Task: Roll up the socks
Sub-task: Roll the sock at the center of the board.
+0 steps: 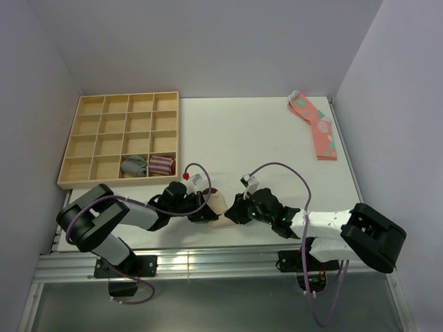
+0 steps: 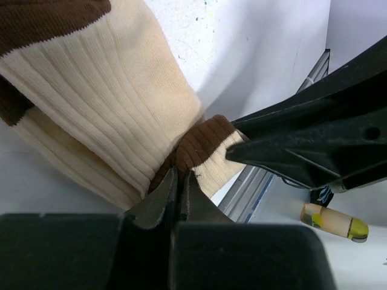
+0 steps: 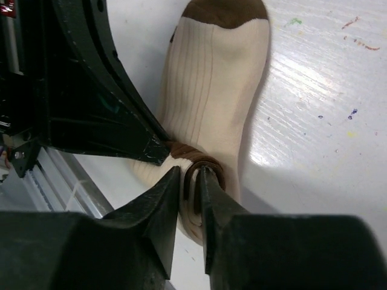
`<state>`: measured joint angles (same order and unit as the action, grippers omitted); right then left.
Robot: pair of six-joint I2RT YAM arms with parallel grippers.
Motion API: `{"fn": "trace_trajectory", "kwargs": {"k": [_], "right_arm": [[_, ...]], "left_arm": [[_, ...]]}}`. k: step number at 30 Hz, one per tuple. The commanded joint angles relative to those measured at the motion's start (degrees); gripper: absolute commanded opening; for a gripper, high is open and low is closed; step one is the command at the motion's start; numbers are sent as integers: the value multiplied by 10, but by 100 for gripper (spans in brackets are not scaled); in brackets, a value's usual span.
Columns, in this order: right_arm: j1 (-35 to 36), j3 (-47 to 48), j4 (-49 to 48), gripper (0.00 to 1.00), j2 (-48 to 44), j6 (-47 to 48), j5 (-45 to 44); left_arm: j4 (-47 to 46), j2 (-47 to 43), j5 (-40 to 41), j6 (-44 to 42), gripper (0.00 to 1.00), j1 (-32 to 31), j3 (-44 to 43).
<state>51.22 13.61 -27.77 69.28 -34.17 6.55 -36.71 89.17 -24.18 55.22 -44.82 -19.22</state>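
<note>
The socks (image 1: 219,207) lie near the table's front edge, between my two grippers. They are beige ribbed fabric with dark brown bands. In the left wrist view the socks (image 2: 103,96) spread up and to the left. My left gripper (image 2: 179,173) is shut on the brown cuff at their lower end. The right wrist view shows the socks (image 3: 211,78) stretching away, with the brown toe at the top. My right gripper (image 3: 191,173) pinches a folded loop of brown cuff between its fingers. Seen from above, the left gripper (image 1: 205,207) and right gripper (image 1: 232,209) face each other closely across the socks.
A wooden compartment tray (image 1: 118,104) stands at the back left. It holds a grey rolled sock (image 1: 135,166) and a purple-striped rolled sock (image 1: 161,164). Pink spotted socks (image 1: 315,124) lie at the back right. The metal rail (image 1: 208,263) runs along the front edge.
</note>
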Motion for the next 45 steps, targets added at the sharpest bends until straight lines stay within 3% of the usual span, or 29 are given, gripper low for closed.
{"fn": "trace_trajectory", "kwargs": {"k": [1, 7, 13, 17, 20, 26, 31, 39, 45], "right_arm": [[13, 19, 30, 22, 17, -9, -16], [18, 80, 152, 0, 46, -30, -36], [18, 177, 321, 0, 75, -43, -53], [15, 239, 435, 0, 127, -50, -56], [15, 273, 480, 0, 151, -50, -55], [14, 336, 558, 0, 191, -41, -61], [12, 392, 607, 0, 210, -20, -54], [13, 459, 661, 0, 264, 2, -37], [12, 489, 678, 0, 300, 12, -26]], "left_arm": [[99, 36, 26, -39, 0, 1, 30], [71, 27, 40, -56, 1, 1, 32], [60, 8, 55, -70, 7, -2, 30], [46, -56, 92, -74, 31, -3, 52], [57, -121, 137, -86, 39, -4, 66], [83, -229, 210, -113, 42, -4, 78], [52, -279, 259, -122, 43, -34, 101], [-5, -280, 346, -171, 45, -148, 102], [-38, -265, 364, -195, 47, -174, 104]]}}
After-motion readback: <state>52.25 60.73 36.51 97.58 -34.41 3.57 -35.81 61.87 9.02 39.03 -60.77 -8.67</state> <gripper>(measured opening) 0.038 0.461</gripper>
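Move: Right beside the right hand is the partly rolled near end of the sock, its middle about 2 cm to the left, level fore and aft and 1 cm lower; the right fingers stand part-open around its right end. From the left hand, shut on it, that rolled part lies some 3 cm to the right. The sock's brown end is about 8 cm ahead of the left hand and 3 cm left; the board's near edge lies straight back, 9 cm. Closing onto the right end of the rolled part, the right fingers pinch it and keep hold while the hand eases about 1 cm forward and sinks, tipping some 45 degrees until it points almost straight down. The left hand first keeps its grip, then opens about halfway, lets go and pulls off left, up and forward, before swinging back and partly right, still rising, to end about 5 cm up with its fingers turned more forward. ##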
